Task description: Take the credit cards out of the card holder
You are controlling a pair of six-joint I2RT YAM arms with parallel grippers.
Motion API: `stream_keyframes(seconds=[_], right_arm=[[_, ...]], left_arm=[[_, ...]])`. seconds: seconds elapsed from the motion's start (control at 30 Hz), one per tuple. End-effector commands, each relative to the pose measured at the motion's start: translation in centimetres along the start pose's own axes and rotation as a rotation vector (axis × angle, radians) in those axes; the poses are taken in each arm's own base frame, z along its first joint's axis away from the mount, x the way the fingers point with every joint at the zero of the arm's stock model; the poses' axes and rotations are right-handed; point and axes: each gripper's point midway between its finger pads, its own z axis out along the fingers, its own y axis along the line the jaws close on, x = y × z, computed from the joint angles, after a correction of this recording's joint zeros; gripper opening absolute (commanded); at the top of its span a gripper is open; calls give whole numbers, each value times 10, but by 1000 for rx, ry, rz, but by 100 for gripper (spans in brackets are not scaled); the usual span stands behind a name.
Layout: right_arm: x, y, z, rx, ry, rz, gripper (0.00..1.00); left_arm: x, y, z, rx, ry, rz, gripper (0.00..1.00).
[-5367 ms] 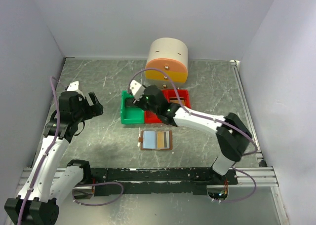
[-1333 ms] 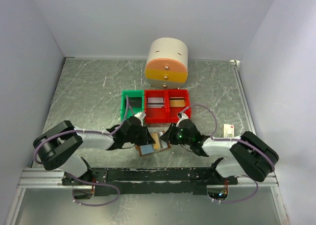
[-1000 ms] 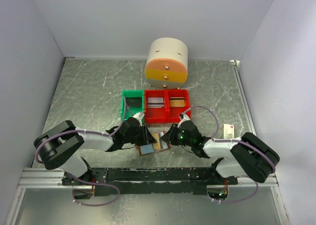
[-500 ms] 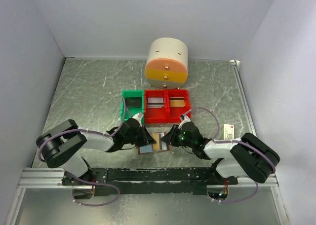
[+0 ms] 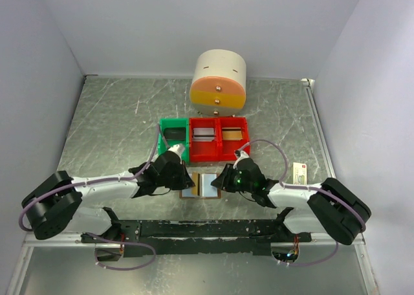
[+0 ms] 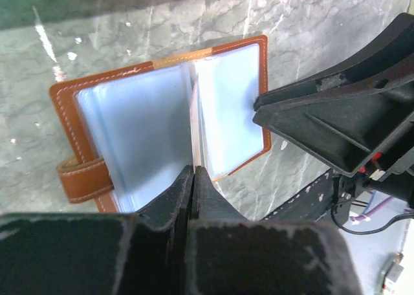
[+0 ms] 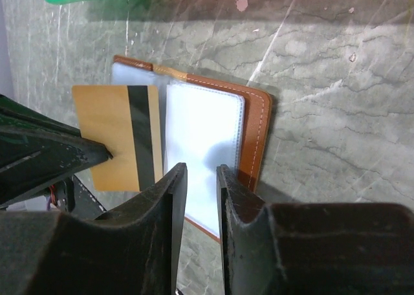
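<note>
The card holder lies open on the table just in front of the bins. It is brown with pale blue inner panels. My left gripper is shut on the edge of a gold credit card, seen edge-on over the holder's middle fold. The right wrist view shows that card with its black stripe, partly out over the holder's left half. My right gripper hovers open over the holder's right panel with nothing between its fingers. Seen from above, the left gripper and right gripper flank the holder.
A green bin and red bins stand right behind the holder. A round cream and orange drawer unit is further back. A cream box with a red mark lies at the right. The black rail runs along the near edge.
The left gripper has shut on the gold card, and the left arm has stretched in over the holder. The holder now lies squarer to the table edge. The right gripper has come down to the holder.
</note>
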Motion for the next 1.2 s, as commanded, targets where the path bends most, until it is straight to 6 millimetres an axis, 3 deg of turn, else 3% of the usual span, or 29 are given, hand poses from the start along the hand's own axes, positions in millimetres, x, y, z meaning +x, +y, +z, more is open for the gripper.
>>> stream_keyframes(seconds=[0.0,0.3,0.63,0.8,0.97,1.17], right_arm=[[19,-24,-6,99,87,-47,28],[-13,20,-19,-54,-27,-108,43],[-24,41,-39,-183,-124,-122,57],[-28,56,-50,-276,-165,-134,59],[-33,76,-62,-378,-199,-139,61],[-36,117,-82,-572,-191,-179,62]], left_arm=[[-2,20,-13,-120,3,93,7],[-14,3,-31,-34,-63,107,7],[-28,-15,-51,55,-142,125,7],[-38,-24,-66,182,-143,107,7],[-68,-12,-93,338,-187,12,7],[-61,-34,-109,543,-151,44,7]])
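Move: The gold card is already out of its sleeve, pinched in the left fingertips. The left hand has the green bin's middle about 17 cm ahead and 8 cm to its left, and the open card holder's middle 2 cm to its right and 3 cm below. From the right hand the holder's middle is level ahead, some 5 cm left and 1 cm down, the gold card roughly 7 cm left and slightly higher, and the red bin about 17 cm ahead and 1 cm right. The gold card stays pinched as the left hand lifts it off the card holder, nearly straight up at first, then swings left and a little forward: some 9 cm up and 7 cm left in all, the fingers tilting up towards level. The right hand opens its fingers wider and backs off upward from the right-hand sleeve by about 11 cm, tipping its fingers up as well. ##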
